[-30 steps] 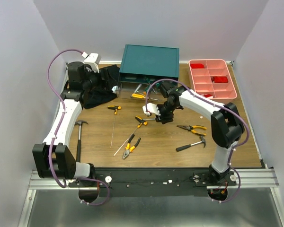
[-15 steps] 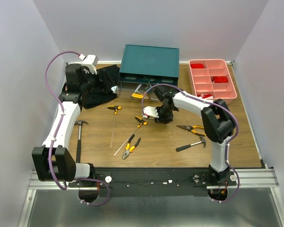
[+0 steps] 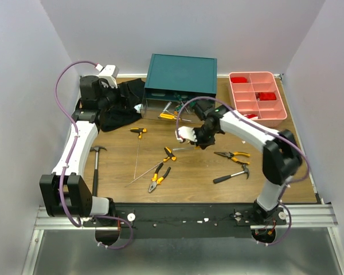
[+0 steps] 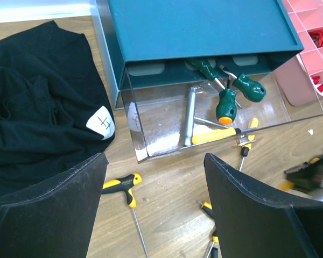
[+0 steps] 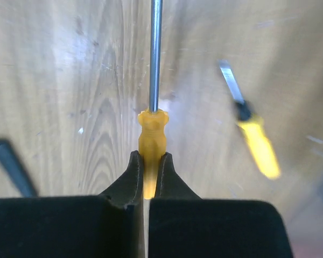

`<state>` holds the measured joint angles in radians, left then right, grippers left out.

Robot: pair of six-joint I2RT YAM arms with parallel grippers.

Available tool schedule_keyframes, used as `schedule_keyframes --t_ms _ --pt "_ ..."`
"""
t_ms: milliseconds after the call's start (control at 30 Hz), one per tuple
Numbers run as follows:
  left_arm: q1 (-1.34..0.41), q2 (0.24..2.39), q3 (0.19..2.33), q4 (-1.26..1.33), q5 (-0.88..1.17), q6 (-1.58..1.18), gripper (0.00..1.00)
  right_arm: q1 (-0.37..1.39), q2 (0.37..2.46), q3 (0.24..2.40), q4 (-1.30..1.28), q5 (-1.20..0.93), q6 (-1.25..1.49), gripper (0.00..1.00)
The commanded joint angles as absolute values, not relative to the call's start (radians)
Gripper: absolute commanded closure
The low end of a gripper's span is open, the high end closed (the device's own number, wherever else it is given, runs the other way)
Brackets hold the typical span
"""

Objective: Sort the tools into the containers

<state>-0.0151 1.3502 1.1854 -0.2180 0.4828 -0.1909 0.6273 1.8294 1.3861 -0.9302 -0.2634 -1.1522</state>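
My right gripper (image 3: 199, 140) is shut on the amber handle of a long-shafted screwdriver (image 5: 152, 134), in the right wrist view (image 5: 151, 158) with the steel shaft pointing away over the wood. My left gripper (image 4: 153, 161) is open and empty, hovering before the teal cabinet (image 3: 180, 73), whose clear drawer (image 4: 204, 129) is pulled out and holds green-handled screwdrivers (image 4: 226, 102) and a yellow-handled tool. A T-handle screwdriver (image 3: 139, 132), a yellow-black screwdriver (image 3: 169, 153), a thin rod (image 3: 142, 175), two pliers (image 3: 159, 177) (image 3: 233, 154) and two hammers (image 3: 231, 175) (image 3: 96, 166) lie on the table. The pink tray (image 3: 257, 94) stands at the back right.
A black cloth (image 3: 121, 106) lies left of the cabinet, under my left arm. The pink tray holds red parts (image 3: 266, 96) in some compartments. White walls close in the table on three sides.
My right gripper has risen and shifted slightly right with the screwdriver. The yellow-black screwdriver and the thin rod have shifted down and left. The left arm has barely moved.
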Motion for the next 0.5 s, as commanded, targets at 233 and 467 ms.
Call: schedule_keyframes --t_ms 233,467 --pt "-0.012 1.367 1.249 -0.178 0.506 -0.198 0.17 0.611 1.718 1.768 -0.792 -0.341 -0.899 0.99" --pt "-0.012 1.408 1.29 -0.161 0.522 -0.219 0.17 0.601 1.816 1.79 -0.6 -0.14 -0.95 0.62"
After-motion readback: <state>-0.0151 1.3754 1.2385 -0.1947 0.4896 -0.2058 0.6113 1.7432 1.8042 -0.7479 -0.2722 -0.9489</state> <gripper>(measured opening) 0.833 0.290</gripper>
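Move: The open drawer, where the right hand is taking its yellow screwdriver, lies about 13 cm ahead and 7 cm to the left, its middle some 3 cm below the hand. A second yellow screwdriver rests on the table about 5 cm straight ahead and 5 cm below; the pink container stands some 17 cm ahead and 20 cm to the right. From the left hand the drawer is about 15 cm right, 2 cm ahead and 22 cm down. Still pinching the yellow screwdriver by its handle, clear of the table, the right hand shoots up about 20 cm, then swings forward some 10 cm and left 7 cm to come over the open drawer. The wrist tilts so that the fingers swing from pointing down towards forward and left, and right at the end they begin to part. ##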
